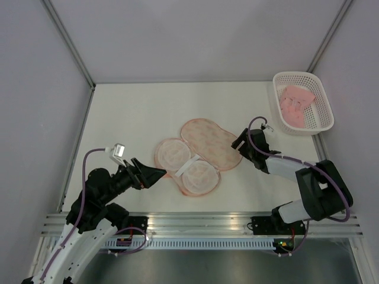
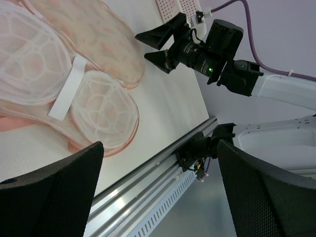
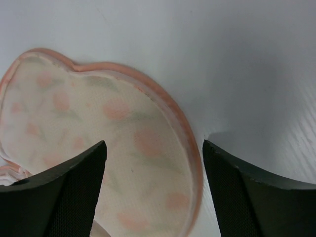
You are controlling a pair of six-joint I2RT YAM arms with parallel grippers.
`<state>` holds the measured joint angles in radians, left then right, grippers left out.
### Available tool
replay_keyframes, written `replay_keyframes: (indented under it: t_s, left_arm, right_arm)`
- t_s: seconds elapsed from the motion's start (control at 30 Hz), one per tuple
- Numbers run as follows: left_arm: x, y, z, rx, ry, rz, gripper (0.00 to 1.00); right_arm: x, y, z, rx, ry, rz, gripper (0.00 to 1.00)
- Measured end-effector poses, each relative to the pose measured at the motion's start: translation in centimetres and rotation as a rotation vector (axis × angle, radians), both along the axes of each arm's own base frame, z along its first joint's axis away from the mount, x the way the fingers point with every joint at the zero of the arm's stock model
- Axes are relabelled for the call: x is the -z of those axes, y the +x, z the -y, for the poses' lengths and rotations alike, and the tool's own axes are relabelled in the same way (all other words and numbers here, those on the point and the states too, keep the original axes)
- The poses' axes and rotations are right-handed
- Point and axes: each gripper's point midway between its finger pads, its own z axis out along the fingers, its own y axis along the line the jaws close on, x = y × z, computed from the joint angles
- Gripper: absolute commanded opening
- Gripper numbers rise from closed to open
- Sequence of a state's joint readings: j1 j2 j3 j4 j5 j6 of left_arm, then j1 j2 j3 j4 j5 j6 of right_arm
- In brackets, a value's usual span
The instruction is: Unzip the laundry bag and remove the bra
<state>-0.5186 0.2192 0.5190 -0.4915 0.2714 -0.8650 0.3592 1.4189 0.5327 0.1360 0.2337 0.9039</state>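
The laundry bag [image 1: 207, 141] lies unzipped and spread flat mid-table. Its printed half is at the upper right, and its lining half with two round white cups [image 1: 201, 175] is at the lower left. The pale pink bra [image 1: 296, 102] lies in the white lattice basket [image 1: 277, 109] at the far right. My left gripper [image 1: 156, 174] is open and empty, just left of the bag, with the near cup [image 2: 103, 106] in its wrist view. My right gripper [image 1: 241, 142] is open and empty at the bag's right edge, its jaws either side of the pink trim [image 3: 190, 148].
A white strap [image 1: 188, 165] crosses between the two cups. The metal rail [image 1: 201, 222] runs along the table's near edge. Grey walls close in the table at the back and both sides. My right gripper [image 2: 159, 45] shows in the left wrist view.
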Motion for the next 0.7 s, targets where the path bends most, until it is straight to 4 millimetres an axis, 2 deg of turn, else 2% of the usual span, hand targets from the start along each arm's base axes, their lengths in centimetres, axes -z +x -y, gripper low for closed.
replay_keyframes:
  t_s: [0.03,0.17,0.2,0.3,0.33,0.53,0.7]
  left_arm:
    - [0.0,0.0,-0.1,-0.006,0.001,0.001,1.0]
    - [0.2,-0.2,-0.5,-0.02,0.003,0.003,1.0]
    - [0.3,-0.2,-0.6,-0.027,0.006,0.0,1.0]
    - [0.6,-0.2,-0.8,-0.035,0.014,-0.01,1.0]
    - [0.6,-0.2,-0.8,-0.036,0.015,-0.012,1.0]
    - [0.7,-0.1,-0.9,-0.046,0.018,-0.013,1.0]
    - [0.5,-0.2,-1.1,-0.053,0.012,-0.001,0.99]
  right_arm:
    - [0.0,0.8,-0.3,-0.005,0.008,0.006,0.73]
    - [0.5,2.9,-2.0,-0.054,0.049,0.021,0.62]
    - [0.6,3.2,-2.4,-0.067,0.056,0.021,0.57]
    - [1.2,3.7,-3.3,-0.11,0.071,0.013,0.2]
    - [1.5,3.6,-3.4,-0.12,0.067,0.007,0.01]
    - [1.8,2.3,-3.0,-0.146,0.042,-0.026,0.0]
    - [1.7,0.2,-2.1,-0.158,0.004,-0.07,0.0]
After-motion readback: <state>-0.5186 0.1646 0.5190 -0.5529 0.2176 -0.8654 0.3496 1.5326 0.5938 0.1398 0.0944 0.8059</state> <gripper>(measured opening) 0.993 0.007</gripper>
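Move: The bag's right rim sits between and beneath the right hand's open fingers, about 1 cm ahead, level sideways and roughly 2 cm down. The floral panel's middle lies some 10 cm to the hand's left and 2 cm farther out; the near mesh circle is about 14 cm left and 12 cm back, and the white basket some 26 cm right and 20 cm ahead. From the left hand the rim is about 19 cm ahead, 28 cm right and 21 cm down. Forward and to the left goes the right hand, about 4 cm each way and sinking slightly, with the open fingers astride the bag's right rim; near the far end of that reach they shut fully and pinch the rim at their tips. Keeping shut, it then draws back some 3.5 cm and a little right, having turned slightly counter-clockwise. ##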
